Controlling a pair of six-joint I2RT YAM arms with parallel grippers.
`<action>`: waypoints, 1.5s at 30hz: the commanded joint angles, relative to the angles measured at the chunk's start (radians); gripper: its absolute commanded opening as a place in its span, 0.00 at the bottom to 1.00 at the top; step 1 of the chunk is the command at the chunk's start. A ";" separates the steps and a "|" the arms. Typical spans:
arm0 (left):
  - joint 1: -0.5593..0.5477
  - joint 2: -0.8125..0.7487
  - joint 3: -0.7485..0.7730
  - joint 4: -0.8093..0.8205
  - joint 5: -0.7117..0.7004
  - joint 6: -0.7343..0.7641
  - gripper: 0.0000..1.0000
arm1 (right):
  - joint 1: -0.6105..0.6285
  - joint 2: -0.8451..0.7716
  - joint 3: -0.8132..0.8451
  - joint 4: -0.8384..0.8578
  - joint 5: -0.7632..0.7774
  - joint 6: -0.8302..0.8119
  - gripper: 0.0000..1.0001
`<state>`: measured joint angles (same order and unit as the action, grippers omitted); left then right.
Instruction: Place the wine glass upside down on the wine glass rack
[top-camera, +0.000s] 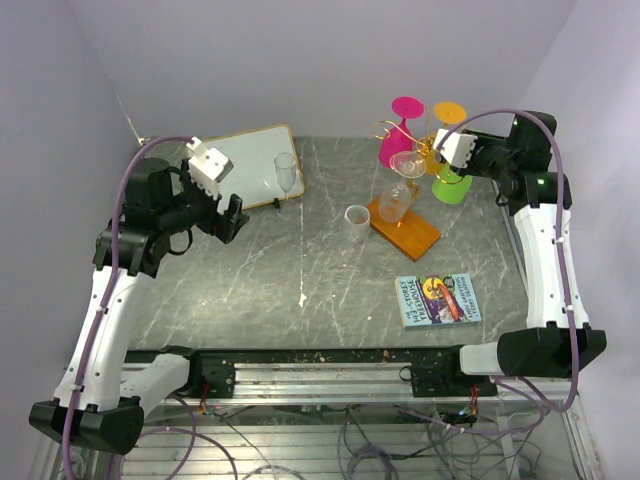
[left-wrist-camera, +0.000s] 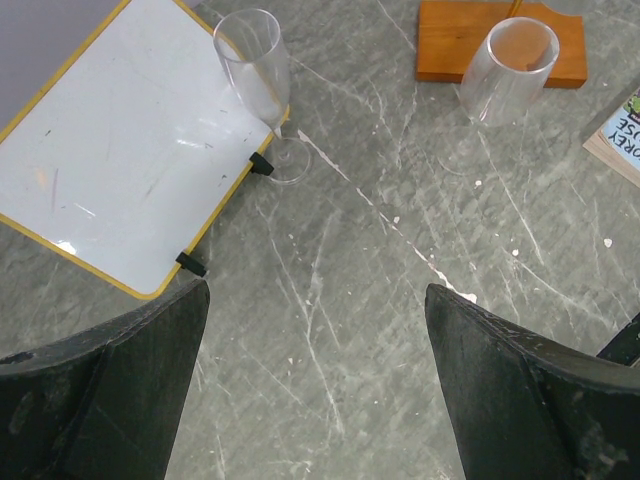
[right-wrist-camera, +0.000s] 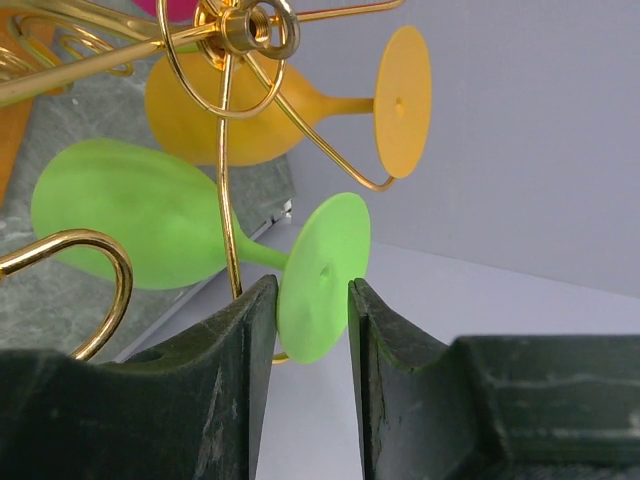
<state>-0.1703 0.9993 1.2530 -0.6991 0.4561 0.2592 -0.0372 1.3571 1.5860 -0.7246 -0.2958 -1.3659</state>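
The green wine glass (right-wrist-camera: 130, 225) hangs bowl-down on the right side of the gold wine glass rack (right-wrist-camera: 245, 30). Its stem crosses a gold wire. Its round foot (right-wrist-camera: 322, 262) stands between the fingers of my right gripper (right-wrist-camera: 312, 285), whose jaws are slightly parted, with a gap showing on the right side of the foot. From above, the green glass (top-camera: 452, 187) sits just below the right gripper (top-camera: 449, 165), beside the rack's orange base (top-camera: 405, 228). My left gripper (left-wrist-camera: 318, 290) is wide open and holds nothing above bare table.
A pink glass (top-camera: 400, 125), an orange glass (top-camera: 445, 125) and a clear glass (top-camera: 408, 163) hang on the rack. A flute (left-wrist-camera: 255, 75) stands by the whiteboard (left-wrist-camera: 120, 150). A clear stemmed glass is near the orange base. A book (top-camera: 437, 299) lies front right.
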 joint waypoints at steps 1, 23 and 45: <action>0.011 -0.016 -0.013 0.039 0.014 0.017 1.00 | 0.005 -0.016 0.020 -0.051 -0.038 0.035 0.36; 0.011 -0.002 -0.031 0.052 0.009 -0.015 0.98 | 0.004 -0.027 0.103 -0.014 -0.174 0.247 0.49; 0.012 0.026 -0.017 0.178 -0.219 -0.160 1.00 | -0.045 -0.074 0.244 0.040 -0.300 0.850 0.84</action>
<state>-0.1673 1.0035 1.2221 -0.6239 0.3573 0.1551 -0.0731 1.3025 1.7943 -0.6369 -0.5358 -0.6102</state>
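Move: The right hand, fingers about a third open, has its tips around the rim of the green glass's foot, which lies about 1 cm ahead and level with it. The orange glass's foot is some 7 cm farther ahead and 6 cm left, the pink glass's foot about 8 cm ahead and 15 cm left, and the rack's hub roughly 11 cm left and 1 cm ahead. From the left hand, the green foot lies some 48 cm right and 13 cm ahead. The right fingertips come free of the green glass's foot as the hand eases left at first, then climbs faster, ending about 11 cm higher, 4 cm left and a little back. Meanwhile it rolls some 40 degrees, left side rising, and the fingers spread from a third open to well over half. ##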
